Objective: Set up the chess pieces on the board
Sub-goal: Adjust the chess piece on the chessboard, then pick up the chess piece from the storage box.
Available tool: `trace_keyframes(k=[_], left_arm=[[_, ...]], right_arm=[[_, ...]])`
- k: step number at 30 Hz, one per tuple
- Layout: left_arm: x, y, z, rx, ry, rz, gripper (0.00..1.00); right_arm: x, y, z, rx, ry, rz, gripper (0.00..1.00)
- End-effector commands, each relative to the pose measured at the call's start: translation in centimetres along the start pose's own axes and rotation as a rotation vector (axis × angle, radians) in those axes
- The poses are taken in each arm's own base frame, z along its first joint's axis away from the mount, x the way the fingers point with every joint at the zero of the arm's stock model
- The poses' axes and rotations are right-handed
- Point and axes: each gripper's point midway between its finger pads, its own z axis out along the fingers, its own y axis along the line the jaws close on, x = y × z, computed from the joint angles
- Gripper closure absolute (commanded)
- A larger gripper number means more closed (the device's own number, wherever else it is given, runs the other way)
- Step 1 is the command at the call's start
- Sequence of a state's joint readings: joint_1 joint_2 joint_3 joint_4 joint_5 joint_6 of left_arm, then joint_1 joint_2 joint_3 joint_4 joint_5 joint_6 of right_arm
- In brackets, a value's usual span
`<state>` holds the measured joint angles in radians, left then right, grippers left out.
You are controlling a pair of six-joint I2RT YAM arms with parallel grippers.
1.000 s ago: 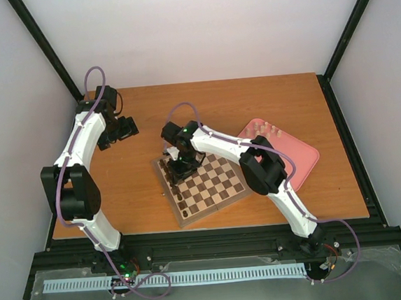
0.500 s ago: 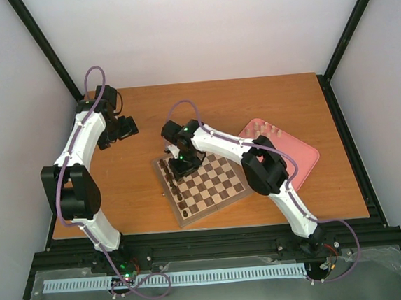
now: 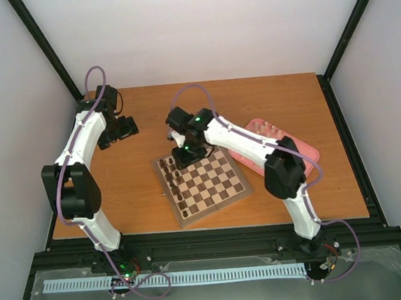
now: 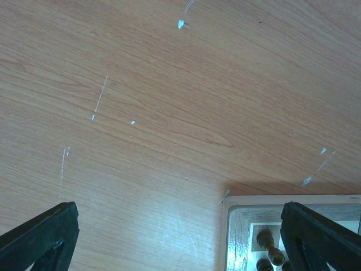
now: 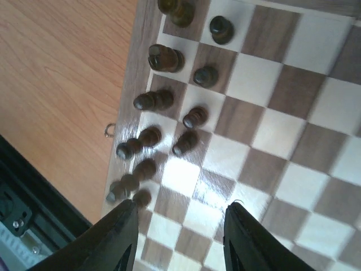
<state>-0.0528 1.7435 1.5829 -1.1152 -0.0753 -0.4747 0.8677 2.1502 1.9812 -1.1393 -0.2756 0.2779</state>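
The board (image 3: 214, 187) lies mid-table, turned at an angle. Dark brown chess pieces (image 3: 174, 185) stand in two columns along its left side. From the right wrist view the same dark pieces (image 5: 151, 101) stand in uneven rows by the board's border (image 5: 135, 73). My right gripper (image 3: 180, 159) hovers over the board's far left corner. In its wrist view the right gripper (image 5: 180, 240) is open above bare squares, holding nothing. My left gripper (image 3: 118, 129) hangs over bare table at the far left. It (image 4: 180, 243) is open, with the board's corner (image 4: 240, 220) by its right finger.
A pink tray (image 3: 308, 156) lies right of the board, partly under the right arm, with pale pieces (image 3: 265, 127) at its far end. Black frame posts stand at the table's back corners. The wooden table (image 3: 134, 198) surrounds the board.
My right gripper has lifted off the dark pieces and drawn toward the board's far corner, opening slightly wider. Its elbow has swung right over the tray. The left arm is still.
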Motion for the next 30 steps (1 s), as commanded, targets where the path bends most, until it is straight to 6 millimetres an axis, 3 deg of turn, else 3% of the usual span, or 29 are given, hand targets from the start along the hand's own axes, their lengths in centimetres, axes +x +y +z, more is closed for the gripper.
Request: trace_keyframes(k=[1, 4, 8, 13, 22, 30], left_arm=[[-1.1, -0.8, -0.9, 0.018, -0.035, 0.006, 0.00], [-1.1, -0.8, -0.9, 0.019, -0.035, 0.004, 0.00], [-1.1, -0.9, -0.8, 0.024, -0.032, 0.004, 0.00], [-1.0, -1.0, -0.6, 0.027, -0.025, 0.003, 0.00], [-1.0, -0.9, -0.5, 0.021, -0.022, 0.004, 0.00], [-1.1, -0.9, -0.2, 0.011, -0.015, 0.007, 0.00]], right_arm=[[0.8, -3.6, -5.4, 0.104, -0.094, 0.102, 0.57], [2.4, -9.1, -7.6, 0.204, -0.129, 0.236, 0.57], [6.6, -18.3, -10.5, 0.393, -0.142, 0.450, 0.55], [11.7, -25.1, -10.9, 0.445, -0.112, 0.635, 0.55], [15.0, -30.4, -7.9, 0.488, -0.050, 0.752, 0.57], [15.9, -33.1, -6.4, 0.503, -0.016, 0.793, 0.59]])
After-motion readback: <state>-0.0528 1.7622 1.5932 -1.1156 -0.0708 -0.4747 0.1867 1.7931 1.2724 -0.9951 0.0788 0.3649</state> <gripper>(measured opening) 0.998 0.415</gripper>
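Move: For the right hand, the nearest dark piece on the pink tray stands about 34 cm to the right and 5 cm ahead, some 9 cm lower. A second dark piece is roughly 2 cm left and 2 cm back of it, a third about 3 cm behind it; the nearest white piece is some 5 cm left and 2 cm farther out. The set-up dark piece on the board stands nearly straight below this hand. From the left hand, the tray's nearest dark piece lies about 51 cm right and 5 cm back. Fast to the right, the empty right hand swings off the chessboard to the pink tray, some 35 cm across and about 5 cm forward, first rising a little and then sinking roughly 10 cm towards the few dark pieces left there. On the way the wrist turns clockwise by about 45 degrees and its leftward lean straightens to point down; the fingers stay half open. ##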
